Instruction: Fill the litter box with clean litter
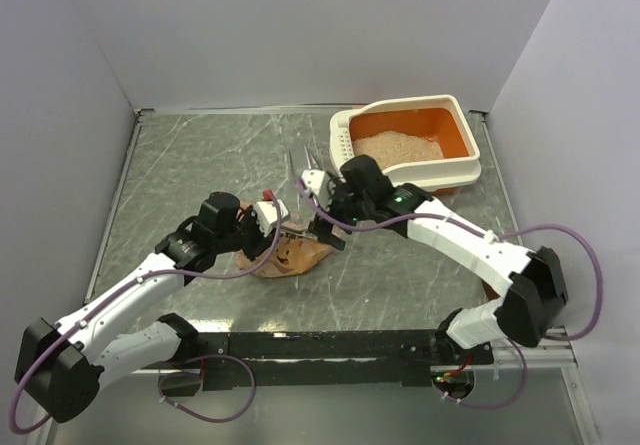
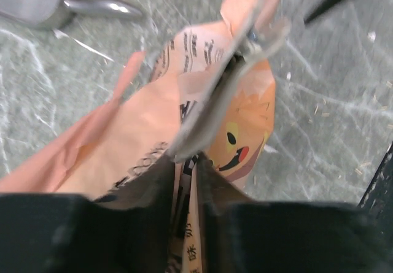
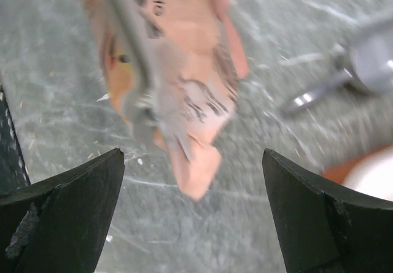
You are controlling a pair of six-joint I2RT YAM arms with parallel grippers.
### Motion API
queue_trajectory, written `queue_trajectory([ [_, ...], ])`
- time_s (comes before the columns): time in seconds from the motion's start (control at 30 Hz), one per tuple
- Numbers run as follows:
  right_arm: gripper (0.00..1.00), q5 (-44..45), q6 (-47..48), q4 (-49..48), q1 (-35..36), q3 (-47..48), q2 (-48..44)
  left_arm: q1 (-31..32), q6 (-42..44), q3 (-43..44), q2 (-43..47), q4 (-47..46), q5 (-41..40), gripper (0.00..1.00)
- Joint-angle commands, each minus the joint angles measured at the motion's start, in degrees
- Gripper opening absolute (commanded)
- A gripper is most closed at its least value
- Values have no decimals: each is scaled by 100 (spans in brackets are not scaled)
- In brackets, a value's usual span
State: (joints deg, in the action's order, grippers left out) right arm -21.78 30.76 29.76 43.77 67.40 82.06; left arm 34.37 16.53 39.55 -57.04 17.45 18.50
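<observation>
The litter box (image 1: 462, 153), cream-rimmed with an orange basin, stands at the back right. Pale beige clean litter (image 1: 395, 147) lies in its basin. A crumpled tan-orange printed bag (image 1: 292, 255) rests mid-table between the arms. My left gripper (image 2: 187, 159) is opening on the bag (image 2: 153, 119), whose printed paper is between the two dark fingers. In the top view the left gripper (image 1: 278, 223) sits at the bag's upper left edge. My right gripper (image 3: 193, 156) stands wide open above the bag (image 3: 184, 70) with nothing between its fingers, also seen as right gripper (image 1: 318, 210).
A grey metal scoop (image 2: 43, 3) lies on the marbled table beyond the bag, and the scoop (image 3: 362, 64) shows beside the litter box corner (image 3: 368, 178). A black rail (image 1: 330, 345) runs along the near edge. Grey walls close in the table.
</observation>
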Motion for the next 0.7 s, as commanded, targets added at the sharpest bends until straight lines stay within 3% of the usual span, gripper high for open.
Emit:
queue_trajectory([
  [0.0,100,911,-1177,-479,-246,-42,-770,-9,-89,176,333,-348,-4,39],
  [0.1,100,1201,-1722,-716,-299,-130,-1191,-9,-142,228,508,-374,22,59],
  [0.13,100,1263,-1993,-769,-316,-156,-1349,-9,-142,281,544,-331,83,93],
  [0.17,100,1316,-2135,-770,-316,-139,-1412,-9,-124,325,570,-252,101,99],
  [0.3,100,1597,-2987,-158,-360,264,-1386,-9,-80,807,667,275,101,97],
  [0.43,100,1212,-3059,92,-352,599,-1123,-9,-369,1326,781,856,13,97],
  [0.67,100,1747,-4096,-348,-352,415,-1333,-18,-1600,1898,870,1041,-1278,97],
])
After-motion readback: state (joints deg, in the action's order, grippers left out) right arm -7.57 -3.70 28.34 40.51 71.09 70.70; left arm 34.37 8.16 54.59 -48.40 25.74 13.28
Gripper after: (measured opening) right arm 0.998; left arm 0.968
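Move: The clip across the bag's mouth has its middle about 9 cm right and 3 cm ahead of the left hand, a couple of centimetres lower, with the litter bag's body some 5 cm right, 2 cm ahead and 7 cm below. From the already open right hand, the clip lies about 8 cm left, level ahead and 5 cm lower; the scoop some 26 cm ahead and 7 cm left, the litter box about 33 cm ahead and 23 cm right. The left fingers come free of the bag's fold by the clip, opening from a small gap to wide while the hand lifts nearly straight up about 13 cm, tilting modestly. The right hand, staying wide open, rises away from the clip about 10 cm, shifting some 3 cm right and 2 cm forward and turning about 35 degrees clockwise; its rise is done well before the end. ##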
